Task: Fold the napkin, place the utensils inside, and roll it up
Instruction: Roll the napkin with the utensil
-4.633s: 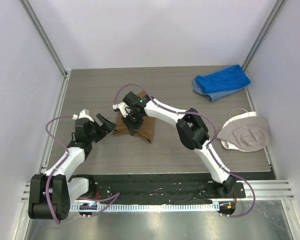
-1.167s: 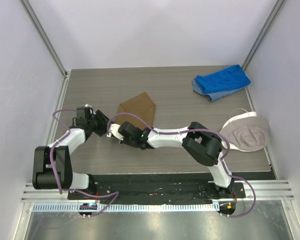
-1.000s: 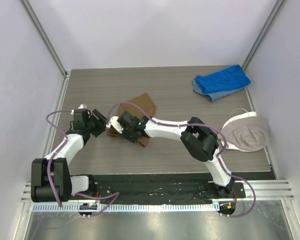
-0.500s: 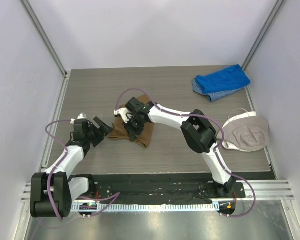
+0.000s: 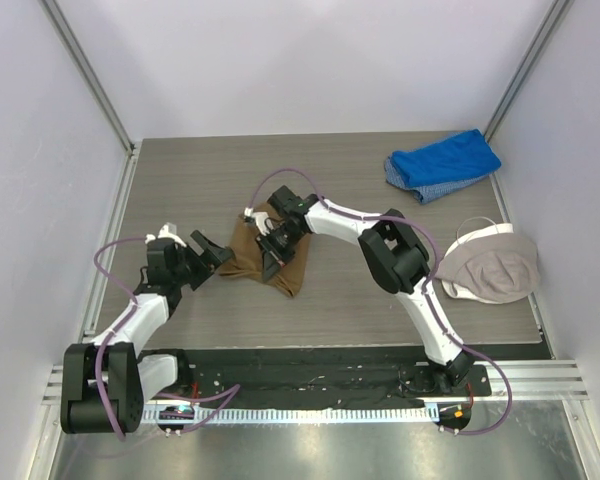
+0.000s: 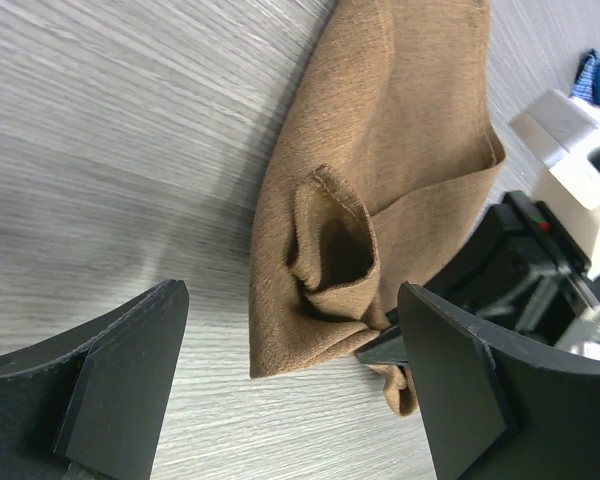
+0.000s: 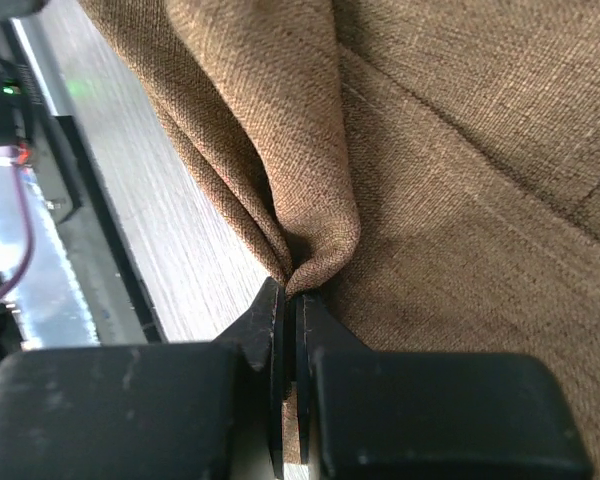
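The tan-brown napkin lies bunched and partly folded at the middle left of the table. My right gripper reaches down over it and is shut on a raised fold of the napkin, with the jaws pinched on cloth. My left gripper is open and empty just left of the napkin. In the left wrist view the napkin has a rolled pocket, and the left gripper straddles its near corner without touching it. The right gripper shows there too. The gold spoon is not in view.
A blue cloth lies at the far right corner. A beige-and-white cap-like item lies at the right edge. Grey walls and metal posts enclose the table. The arm bases sit on a black rail along the near edge.
The right gripper has swung from the near left to over the napkin, pulling a fold along and bunching the flat cloth. The left gripper has shifted slightly toward the napkin.
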Controlling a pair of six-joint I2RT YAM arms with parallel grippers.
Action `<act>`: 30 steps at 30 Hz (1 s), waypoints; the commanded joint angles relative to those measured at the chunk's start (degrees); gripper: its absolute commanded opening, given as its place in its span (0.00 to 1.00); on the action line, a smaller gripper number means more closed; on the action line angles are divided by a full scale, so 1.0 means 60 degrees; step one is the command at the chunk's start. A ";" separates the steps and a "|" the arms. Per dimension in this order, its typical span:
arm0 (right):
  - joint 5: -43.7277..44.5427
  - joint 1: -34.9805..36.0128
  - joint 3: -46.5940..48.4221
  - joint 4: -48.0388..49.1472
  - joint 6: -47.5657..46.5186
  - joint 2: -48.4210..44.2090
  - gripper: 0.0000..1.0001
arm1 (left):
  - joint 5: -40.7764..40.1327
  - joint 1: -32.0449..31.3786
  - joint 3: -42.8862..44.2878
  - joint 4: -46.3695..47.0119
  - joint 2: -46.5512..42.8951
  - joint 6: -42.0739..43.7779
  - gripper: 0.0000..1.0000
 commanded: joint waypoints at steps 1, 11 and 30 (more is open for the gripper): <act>-0.1075 -0.0230 0.0437 0.0308 0.0521 0.0273 0.01 | 0.0528 0.0039 0.0039 0.0841 0.0298 -0.0208 0.91; -0.1589 -0.0816 0.0657 0.0792 0.1504 0.1035 0.01 | 0.1026 0.0010 -0.0064 0.0740 0.0167 -0.0369 0.89; -0.1062 -0.0846 0.0408 0.0836 0.1592 0.1123 0.01 | 0.3269 -0.0107 0.0316 0.5509 0.3109 -0.3442 0.89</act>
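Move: The napkin's loose left end, which my open left hand is going for, lies about 4 cm to its right, 3 cm back and some 3 cm lower. The right gripper, already pinching the napkin, is about 12 cm to the right and 3 cm back; the napkin's near corner is some 16 cm right and 10 cm back. From my right hand, the loose end lies about 8 cm to the left and 1 cm back. I slide my left hand about 5 cm right, nearly level, to bring its wide-open fingers around the napkin's loose end, easing slightly back before coming forward again, while the wrist rolls some 20 degrees, right side up. My right hand keeps its pinch on the napkin, rolls it a little further as it shifts about 2 cm forward and 1 cm down, then holds still. ##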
